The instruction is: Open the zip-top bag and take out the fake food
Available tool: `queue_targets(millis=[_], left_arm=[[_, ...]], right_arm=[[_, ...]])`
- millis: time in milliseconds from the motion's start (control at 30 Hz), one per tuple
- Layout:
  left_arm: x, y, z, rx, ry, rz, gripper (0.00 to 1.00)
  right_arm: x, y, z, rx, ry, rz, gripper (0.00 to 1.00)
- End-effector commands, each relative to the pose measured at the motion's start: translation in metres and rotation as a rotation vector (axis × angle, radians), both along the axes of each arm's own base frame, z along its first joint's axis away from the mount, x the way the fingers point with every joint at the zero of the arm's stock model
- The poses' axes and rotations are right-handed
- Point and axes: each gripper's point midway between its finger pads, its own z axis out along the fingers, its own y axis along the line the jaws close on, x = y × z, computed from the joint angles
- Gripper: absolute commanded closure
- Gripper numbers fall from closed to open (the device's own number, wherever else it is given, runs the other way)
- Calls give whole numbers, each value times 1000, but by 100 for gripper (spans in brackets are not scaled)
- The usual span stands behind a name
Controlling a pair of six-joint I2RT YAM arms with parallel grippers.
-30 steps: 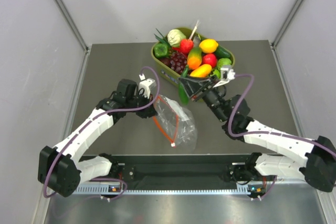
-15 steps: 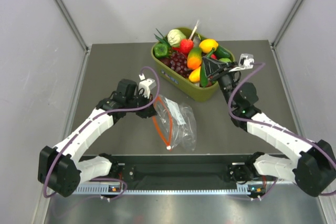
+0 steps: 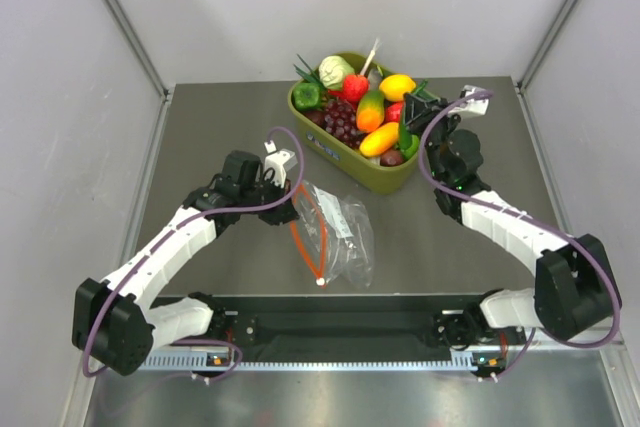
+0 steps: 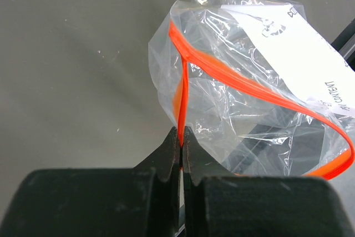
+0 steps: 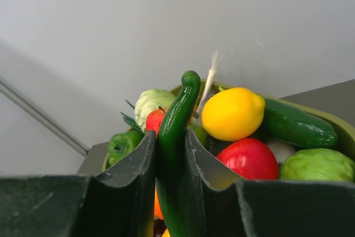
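The zip-top bag point(image 3: 338, 235) lies crumpled on the table, clear with a white label point(image 4: 299, 59). Its orange zip strip point(image 4: 184, 90) gapes open, and no food shows inside. My left gripper point(image 4: 182, 137) point(image 3: 285, 202) is shut on the far end of that strip. My right gripper point(image 5: 171, 137) point(image 3: 410, 119) is shut on a long green pepper point(image 5: 176, 115), held over the right end of the olive tub point(image 3: 385, 175). In the tub sits more fake food: a yellow lemon point(image 5: 233, 114), a red fruit point(image 5: 249, 158) and an orange-and-green fruit point(image 3: 371, 109).
The tub also holds purple grapes point(image 3: 340, 119), a pale cabbage point(image 3: 335, 71), a green bell pepper point(image 3: 306, 95) and a cucumber point(image 5: 297, 126). Grey walls close in the table on both sides and at the back. A black rail point(image 3: 340, 327) runs along the near edge.
My right arm has carried the green pepper from beside the bag forward and to the right, over the tub. The left gripper has kept its grip and place; the bag has settled slightly.
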Motion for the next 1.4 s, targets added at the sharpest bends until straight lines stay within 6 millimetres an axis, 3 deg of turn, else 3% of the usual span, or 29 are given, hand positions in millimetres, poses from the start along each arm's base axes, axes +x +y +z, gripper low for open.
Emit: queue_targets(millis=[0, 333, 600, 800, 900, 933, 1133, 1367], left_arm=[[8, -2, 10, -8, -47, -7, 100], [9, 0, 8, 2, -45, -1, 100], [10, -1, 5, 6, -38, -1, 100], [10, -1, 4, 9, -31, -2, 100], [10, -1, 4, 7, -32, -3, 100], [10, -1, 4, 7, -32, -2, 100], [9, -1, 5, 6, -33, -3, 100], [10, -1, 6, 7, -37, -1, 100]], right_arm=[[11, -17, 18, 31, -44, -64, 100], [34, -26, -24, 86, 15, -55, 100], [34, -41, -66, 128, 109, -138, 100], [29, -46, -77, 115, 139, -159, 98], [29, -43, -74, 102, 138, -140, 79], [29, -42, -72, 101, 132, -137, 67], [22, -43, -58, 76, 102, -130, 35], [1, -55, -35, 60, 42, -144, 28]])
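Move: The green chili is still held in the right fingers. The spot it goes to, the basket's right end, lies about 12 cm below the right hand, 2 cm ahead and 3 cm to its right. At about that height, the red tomato sits 4 cm ahead and 1 cm left, the lettuce 4 cm ahead and 7 cm right, and the lemon 11 cm ahead. From the left hand, the same spot is some 18 cm ahead, 27 cm right and 6 cm higher. The green chili, still pinched in the right fingers, is lowered about 8.5 cm into the basket's right end while also going some 3 cm forward and 3 cm right, the hand tipping down about 10 degrees. There the fingers open wide and let go of it, and the hand starts rising and drawing back, about 2 cm each. ##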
